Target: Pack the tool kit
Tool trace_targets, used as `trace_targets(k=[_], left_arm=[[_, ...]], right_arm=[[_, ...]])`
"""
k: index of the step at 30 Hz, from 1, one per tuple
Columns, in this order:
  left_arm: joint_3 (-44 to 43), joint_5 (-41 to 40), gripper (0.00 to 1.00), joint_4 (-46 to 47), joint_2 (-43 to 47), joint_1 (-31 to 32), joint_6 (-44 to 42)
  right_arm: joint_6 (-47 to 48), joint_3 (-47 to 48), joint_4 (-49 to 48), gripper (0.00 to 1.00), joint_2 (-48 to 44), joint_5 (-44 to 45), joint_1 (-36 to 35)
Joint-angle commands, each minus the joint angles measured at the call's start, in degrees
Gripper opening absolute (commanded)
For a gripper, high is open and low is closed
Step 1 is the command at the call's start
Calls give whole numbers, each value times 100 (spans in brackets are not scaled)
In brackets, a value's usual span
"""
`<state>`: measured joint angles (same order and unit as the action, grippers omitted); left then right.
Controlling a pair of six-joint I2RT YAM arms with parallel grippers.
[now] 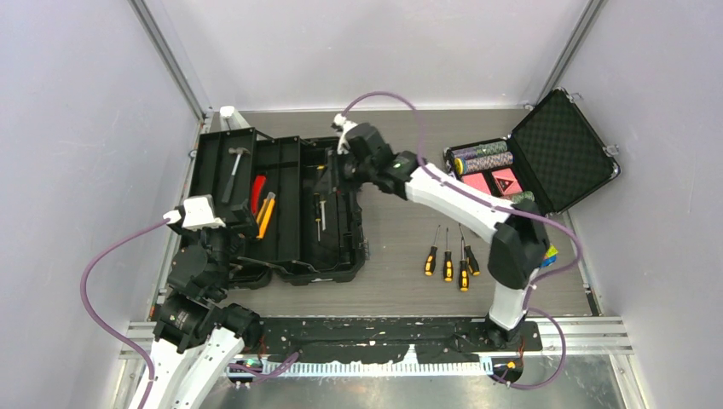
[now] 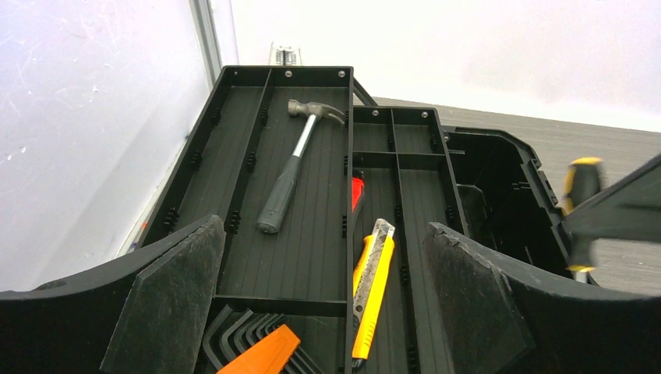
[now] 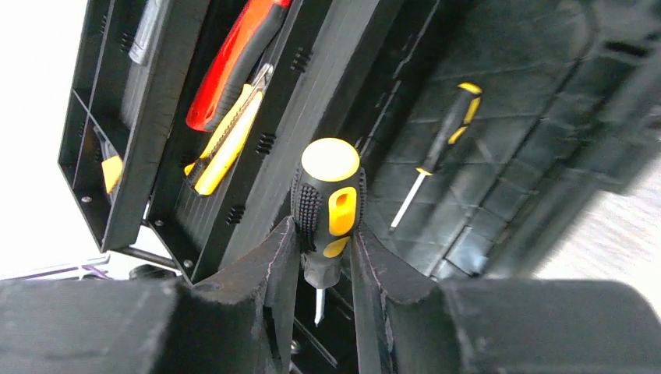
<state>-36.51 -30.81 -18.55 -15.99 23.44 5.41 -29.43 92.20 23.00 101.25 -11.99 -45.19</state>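
The black tool kit box (image 1: 356,256) lies open at the left of the table. Its lift-out tray (image 2: 284,74) holds a hammer (image 2: 292,167), red pliers (image 3: 234,62), a yellow utility knife (image 2: 372,288) and hex keys in an orange holder (image 2: 261,354). My right gripper (image 3: 323,230) hangs over the deep bin, shut on a yellow-black screwdriver (image 3: 327,195) by its handle, tip pointing down. Another screwdriver (image 3: 448,128) lies on the bin floor. My left gripper (image 2: 323,226) is open above the tray's near end, holding nothing.
Several yellow-black screwdrivers (image 1: 449,262) lie on the table right of the box. A smaller foam-lined black case (image 1: 546,153) with poker chips stands open at the back right. Grey walls close in the left, back and right sides.
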Motion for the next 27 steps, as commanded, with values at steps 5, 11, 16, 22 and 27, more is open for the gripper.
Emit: trace_targets(k=[5, 11, 16, 22, 27], left_arm=[[43, -90, 99, 376, 134, -41, -126], [49, -42, 100, 385, 134, -41, -128], [45, -39, 100, 386, 131, -41, -134], [51, -44, 100, 382, 114, -41, -145], [56, -31, 100, 378, 105, -41, -145]], right_arm=[[-1110, 26, -846, 11, 1006, 647, -293], [-1112, -16, -827, 22, 1357, 1164, -301], [-860, 306, -497, 40, 1593, 1547, -310], [-603, 304, -445, 51, 1378, 1487, -328], [-347, 94, -434, 54, 778, 1418, -333]])
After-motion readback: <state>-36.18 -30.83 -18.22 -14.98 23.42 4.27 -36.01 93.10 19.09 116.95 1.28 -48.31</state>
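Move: The right hand, holding a screwdriver over the open toolbox, is taking it to the deep compartment's floor, about 3 cm ahead and some 19 cm below. The first screwdriver lies there about 3 cm ahead, 5 cm left and 20 cm down. In the middle tray, the yellow knife is about 4 cm ahead and 15 cm left, the red tool some 8 cm ahead and 17 cm left, both roughly 11 cm down. From the left hand, that floor spot is about 12 cm ahead, 23 cm right and 26 cm down. The right fingers let go of the held screwdriver inside the deep compartment, opening partway after the hand has sunk some 13 cm, quickly at first and then easing. On the way down it swings about 4 cm left, then edges back right and about 3 cm forward while turning roughly 10 degrees clockwise; it then rises barely 1 cm, clear of the handle. ##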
